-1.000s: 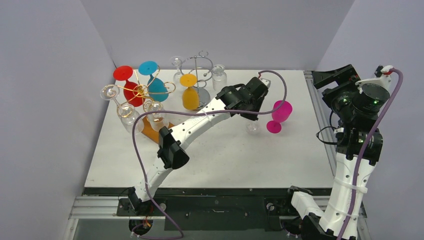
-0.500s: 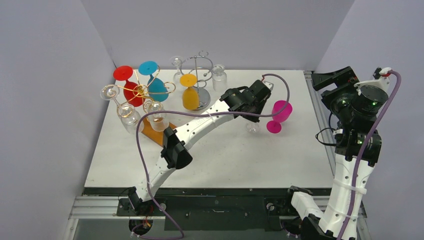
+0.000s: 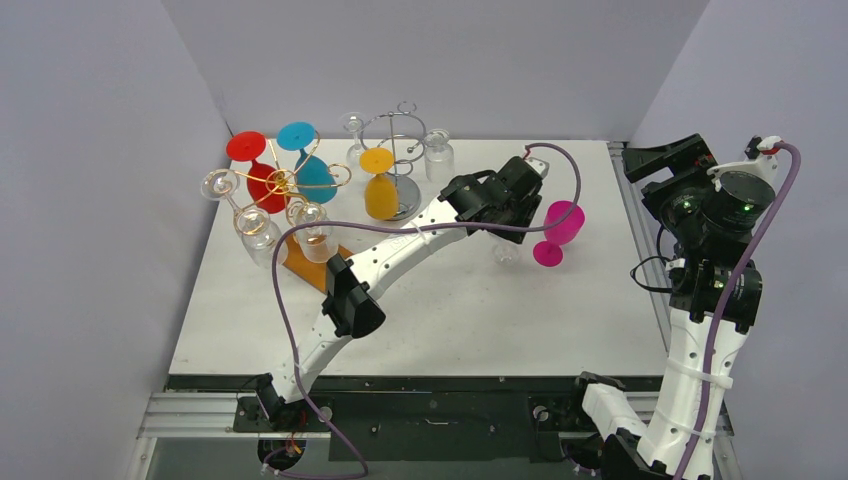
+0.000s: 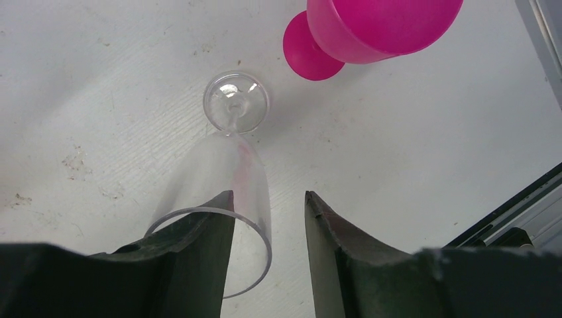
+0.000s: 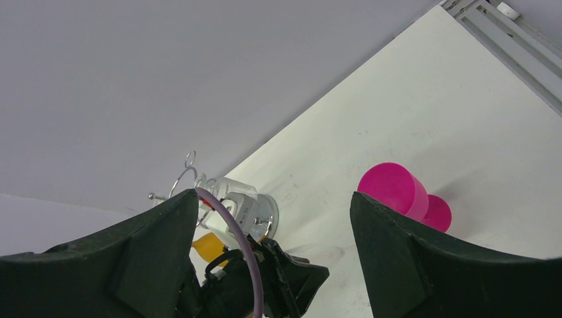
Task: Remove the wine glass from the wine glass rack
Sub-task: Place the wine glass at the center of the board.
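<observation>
A clear wine glass (image 4: 225,165) stands upright on the white table (image 3: 450,310), its round foot (image 4: 236,103) flat on the surface, just left of a pink glass (image 3: 560,225). My left gripper (image 4: 268,195) hovers over it, open. Its left finger shows through the bowl's rim, and the right finger stands a little apart from the bowl's wall. In the top view the left wrist covers most of the clear glass (image 3: 506,253). My right gripper (image 5: 273,194) is raised at the table's right side, open and holding nothing.
A gold wine glass rack (image 3: 283,182) at the back left carries red, blue and clear glasses. A silver rack (image 3: 400,140) behind the middle holds a yellow glass (image 3: 380,192) and clear ones. The pink glass (image 4: 378,26) stands close beyond the clear one.
The left arm shifted slightly right with the clear glass, then its jaws opened off the bowl's wall. The right arm barely moved.
</observation>
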Robot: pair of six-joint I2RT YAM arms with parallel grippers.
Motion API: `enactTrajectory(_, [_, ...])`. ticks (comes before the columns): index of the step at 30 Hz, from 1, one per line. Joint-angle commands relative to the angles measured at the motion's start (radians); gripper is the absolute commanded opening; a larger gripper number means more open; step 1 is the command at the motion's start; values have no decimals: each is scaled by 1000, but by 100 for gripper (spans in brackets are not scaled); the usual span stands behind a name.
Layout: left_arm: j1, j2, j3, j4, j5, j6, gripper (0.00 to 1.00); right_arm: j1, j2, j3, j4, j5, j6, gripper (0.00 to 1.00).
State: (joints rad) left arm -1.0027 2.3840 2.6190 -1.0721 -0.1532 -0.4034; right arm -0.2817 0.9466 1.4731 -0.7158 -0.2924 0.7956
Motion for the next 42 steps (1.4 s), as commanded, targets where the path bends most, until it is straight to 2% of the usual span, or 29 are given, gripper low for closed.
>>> enactTrajectory(1, [-5,-10,55,55,-4,15,42,1,-3,17,29,6,-6,80])
enactTrajectory(6, [-5,-24,55,70,0,18,48,1,-3,19,32,4,-3,80])
enactTrajectory(19, [-7,-49,55,102,23,11,50,3,-5,4,39,5,-4,80])
enactTrajectory(42, [-26,-83,55,139,29,11,64,3,-9,4,33,12,-11,80])
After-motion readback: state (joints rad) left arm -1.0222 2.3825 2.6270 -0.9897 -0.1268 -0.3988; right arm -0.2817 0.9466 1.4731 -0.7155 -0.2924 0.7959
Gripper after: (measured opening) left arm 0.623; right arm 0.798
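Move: Just to the left hand's left, about 3 cm over and 2 cm ahead, stands the clear wine glass, its middle some 8 cm below; one fingertip is inside its mouth and the other outside its right wall. The pink glass stands 6 cm to this hand's right and 1 cm ahead, 9 cm down, and the silver rack about 26 cm left and 16 cm ahead. From the right hand, the clear glass is roughly 13 cm left, 6 cm ahead and 31 cm down. Spreading its already parted fingers further around the right side of the clear wine glass's rim, the left hand eases up about 1.5 cm and then more to the right, some 2 cm in all, away from the glass and towards the pink one. It tilts only about 5 degrees; the inner fingertip is still at the mouth at the end. ##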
